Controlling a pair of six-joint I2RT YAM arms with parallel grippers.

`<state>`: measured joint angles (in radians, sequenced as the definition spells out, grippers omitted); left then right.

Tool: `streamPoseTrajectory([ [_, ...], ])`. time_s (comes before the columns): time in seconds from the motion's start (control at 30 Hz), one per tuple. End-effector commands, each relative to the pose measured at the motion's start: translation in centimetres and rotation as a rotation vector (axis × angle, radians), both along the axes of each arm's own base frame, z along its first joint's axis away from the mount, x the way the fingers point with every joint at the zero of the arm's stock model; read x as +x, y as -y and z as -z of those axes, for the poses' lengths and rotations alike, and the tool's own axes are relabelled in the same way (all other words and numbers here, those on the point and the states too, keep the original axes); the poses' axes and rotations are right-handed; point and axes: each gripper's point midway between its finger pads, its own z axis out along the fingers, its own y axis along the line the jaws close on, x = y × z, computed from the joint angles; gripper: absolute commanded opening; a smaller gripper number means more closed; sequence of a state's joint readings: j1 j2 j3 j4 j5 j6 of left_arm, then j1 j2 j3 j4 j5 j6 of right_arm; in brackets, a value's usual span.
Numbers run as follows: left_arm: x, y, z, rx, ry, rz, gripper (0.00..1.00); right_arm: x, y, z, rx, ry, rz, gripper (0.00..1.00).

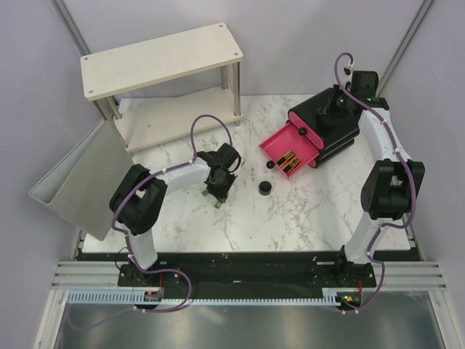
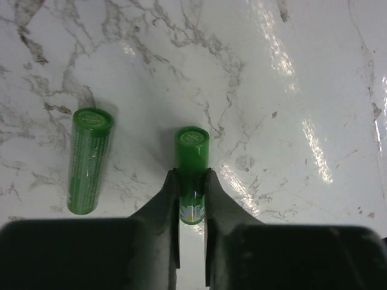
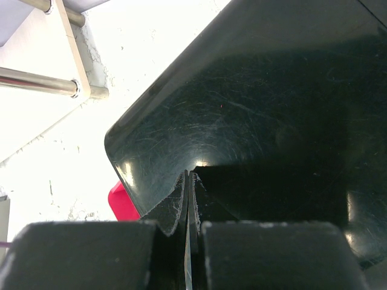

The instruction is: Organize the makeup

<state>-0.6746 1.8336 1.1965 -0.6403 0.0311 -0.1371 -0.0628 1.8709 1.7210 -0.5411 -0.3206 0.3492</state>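
Observation:
Two green tubes lie on the marble. My left gripper [image 2: 191,175] is shut on the right-hand green tube [image 2: 191,144], its fingers pressed against both sides of the tube's lower half. The other green tube [image 2: 89,160] lies free to its left. From above, the left gripper [image 1: 219,195] points down at mid-table, and a round black jar [image 1: 265,189] stands just right of it. An open pink drawer [image 1: 280,149] holds black-and-gold cases [image 1: 289,161]. My right gripper [image 3: 190,176] is shut, with nothing in it, its tips against the top of the black box [image 3: 254,109].
The black box [image 1: 336,127] stands at the back right with the right gripper [image 1: 340,102] on top of it. A two-level pale wooden shelf [image 1: 160,54] stands at the back left. A grey bin [image 1: 76,185] leans off the table's left edge.

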Motion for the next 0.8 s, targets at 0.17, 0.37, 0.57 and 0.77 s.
streamPoseTrajectory([
  [0.17,2.3,0.6,-1.8,-0.017,0.110,-0.035,0.02,-1.8,0.2,3.4,0.002,-0.127,0.006,0.00],
  [0.37,5.8,3.3,-6.8,-0.090,0.246,0.010,0.02,-1.7,0.1,3.5,0.005,-0.129,0.005,0.00],
  [0.57,9.7,8.3,-10.7,-0.204,0.327,0.041,0.02,-1.8,0.1,3.7,0.008,-0.134,0.005,0.00],
  [0.77,13.4,15.0,-14.9,-0.373,0.384,0.092,0.02,-1.8,0.0,4.1,0.013,-0.142,0.002,0.00],
])
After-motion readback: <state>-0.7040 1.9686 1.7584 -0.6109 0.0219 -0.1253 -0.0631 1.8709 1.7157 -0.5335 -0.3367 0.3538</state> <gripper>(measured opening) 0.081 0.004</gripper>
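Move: The green tube lies right between the left fingertips, flat on the marble. Its twin lies about 3 cm ahead and 3 cm left of it. From the left hand, the black jar is some 15 cm right and 3 cm ahead. The open pink drawer's middle is roughly 22 cm right, 14 cm ahead and 7 cm up. From the right hand the held-to-be tube is about 33 cm left, 25 cm back and 19 cm below. The green tube is pinched as the left fingers finish closing on it with the hand almost still at the table. The hand then lifts it clear, up about 13 cm while going some 12 cm forward and 11 cm right towards the open drawer, speeding up on the way. The wrist tilts about 25 degrees, so the fingertips swing forward and right. ##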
